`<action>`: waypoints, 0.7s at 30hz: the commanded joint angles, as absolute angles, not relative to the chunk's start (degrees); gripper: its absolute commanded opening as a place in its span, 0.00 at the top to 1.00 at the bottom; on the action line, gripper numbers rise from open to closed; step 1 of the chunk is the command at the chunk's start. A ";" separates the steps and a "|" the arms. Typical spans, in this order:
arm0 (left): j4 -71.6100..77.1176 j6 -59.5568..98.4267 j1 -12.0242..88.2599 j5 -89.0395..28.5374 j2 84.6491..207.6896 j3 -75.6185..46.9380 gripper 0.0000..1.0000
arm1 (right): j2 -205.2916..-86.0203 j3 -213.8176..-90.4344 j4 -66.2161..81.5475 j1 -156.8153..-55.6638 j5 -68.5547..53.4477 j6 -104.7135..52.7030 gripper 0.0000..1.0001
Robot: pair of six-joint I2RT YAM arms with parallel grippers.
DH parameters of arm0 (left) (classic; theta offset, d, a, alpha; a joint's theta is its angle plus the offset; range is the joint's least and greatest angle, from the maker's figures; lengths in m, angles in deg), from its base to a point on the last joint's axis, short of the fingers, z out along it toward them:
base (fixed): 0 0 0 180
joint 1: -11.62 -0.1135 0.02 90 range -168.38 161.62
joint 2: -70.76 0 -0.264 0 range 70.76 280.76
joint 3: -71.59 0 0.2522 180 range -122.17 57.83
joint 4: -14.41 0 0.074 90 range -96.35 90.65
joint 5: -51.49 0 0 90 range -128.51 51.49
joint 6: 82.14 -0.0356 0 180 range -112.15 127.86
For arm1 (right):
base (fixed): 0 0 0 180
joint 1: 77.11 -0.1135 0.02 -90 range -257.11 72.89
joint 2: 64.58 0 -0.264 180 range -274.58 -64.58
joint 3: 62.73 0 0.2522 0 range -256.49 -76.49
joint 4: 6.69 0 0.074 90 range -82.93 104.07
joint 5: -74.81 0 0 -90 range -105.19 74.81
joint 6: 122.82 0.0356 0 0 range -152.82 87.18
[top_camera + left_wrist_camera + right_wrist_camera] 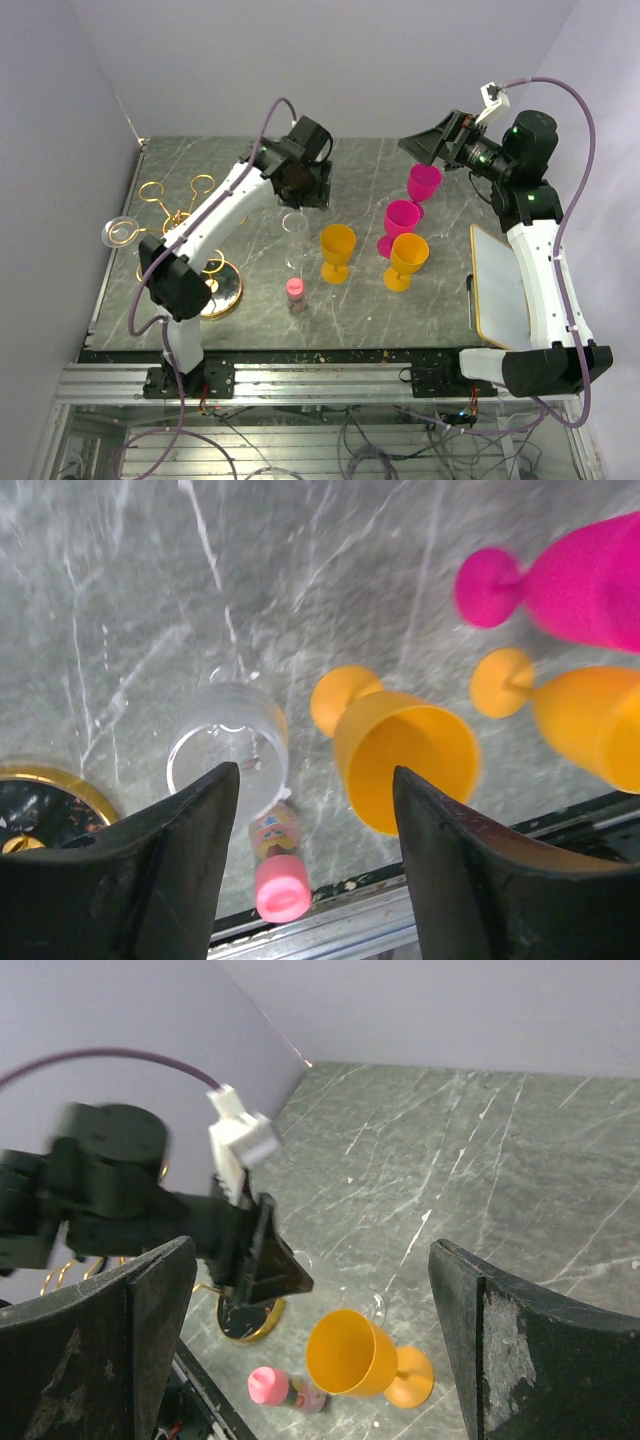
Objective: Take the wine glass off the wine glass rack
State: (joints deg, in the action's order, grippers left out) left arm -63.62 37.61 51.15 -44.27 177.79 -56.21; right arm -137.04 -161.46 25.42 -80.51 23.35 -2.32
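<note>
The gold wire wine glass rack (180,215) stands at the table's left on its round shiny base (225,290); the base's edge shows in the left wrist view (45,785). A clear wine glass (120,233) hangs at the rack's left arm. A second clear wine glass (295,228) stands upright on the table, seen from above in the left wrist view (228,748). My left gripper (300,185) is open and empty above it (315,780). My right gripper (432,145) is open and empty, raised at the back right (312,1250).
Two pink goblets (424,182) (400,220) and two orange goblets (337,250) (408,258) stand mid-table. A pink-capped small bottle (296,295) stands near the front edge. A white board (500,285) lies at the right.
</note>
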 commanded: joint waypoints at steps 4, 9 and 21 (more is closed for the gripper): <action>-62.95 35.95 49.99 -44.17 164.29 -64.38 0.20 | -135.77 -163.06 26.57 -82.31 22.51 -4.22 0.00; -53.36 34.33 43.09 -39.75 151.56 -55.63 0.18 | -135.74 -163.06 27.38 -84.57 20.64 -5.47 0.01; -56.19 32.32 22.74 -45.22 141.85 -58.06 0.09 | -135.65 -165.26 30.86 -93.26 13.26 -9.55 0.00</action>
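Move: The left hand is empty. The last clear glass hangs on the rack's left side, about 37 cm to its left, 9 cm back and 7 cm lower; the gold rack's stem is some 26 cm left and 8 cm back. The released clear glass stands 4 cm left and 2 cm back, the nearer orange glass 6 cm right and 4 cm back, both some 14 cm below. From the right hand the hanging glass is about 53 cm left, 10 cm back and 26 cm down. Up and away from the standing clear glass, already released, goes the empty left hand: first straight up, then swinging left over to the rack's side and slightly back, ending some 27 cm higher and 20 cm farther left. Its fingers tilt up by about 40 degrees, turn somewhat counter-clockwise and open a little wider. The right hand, open and empty, drifts about 5 cm left and slightly back. ##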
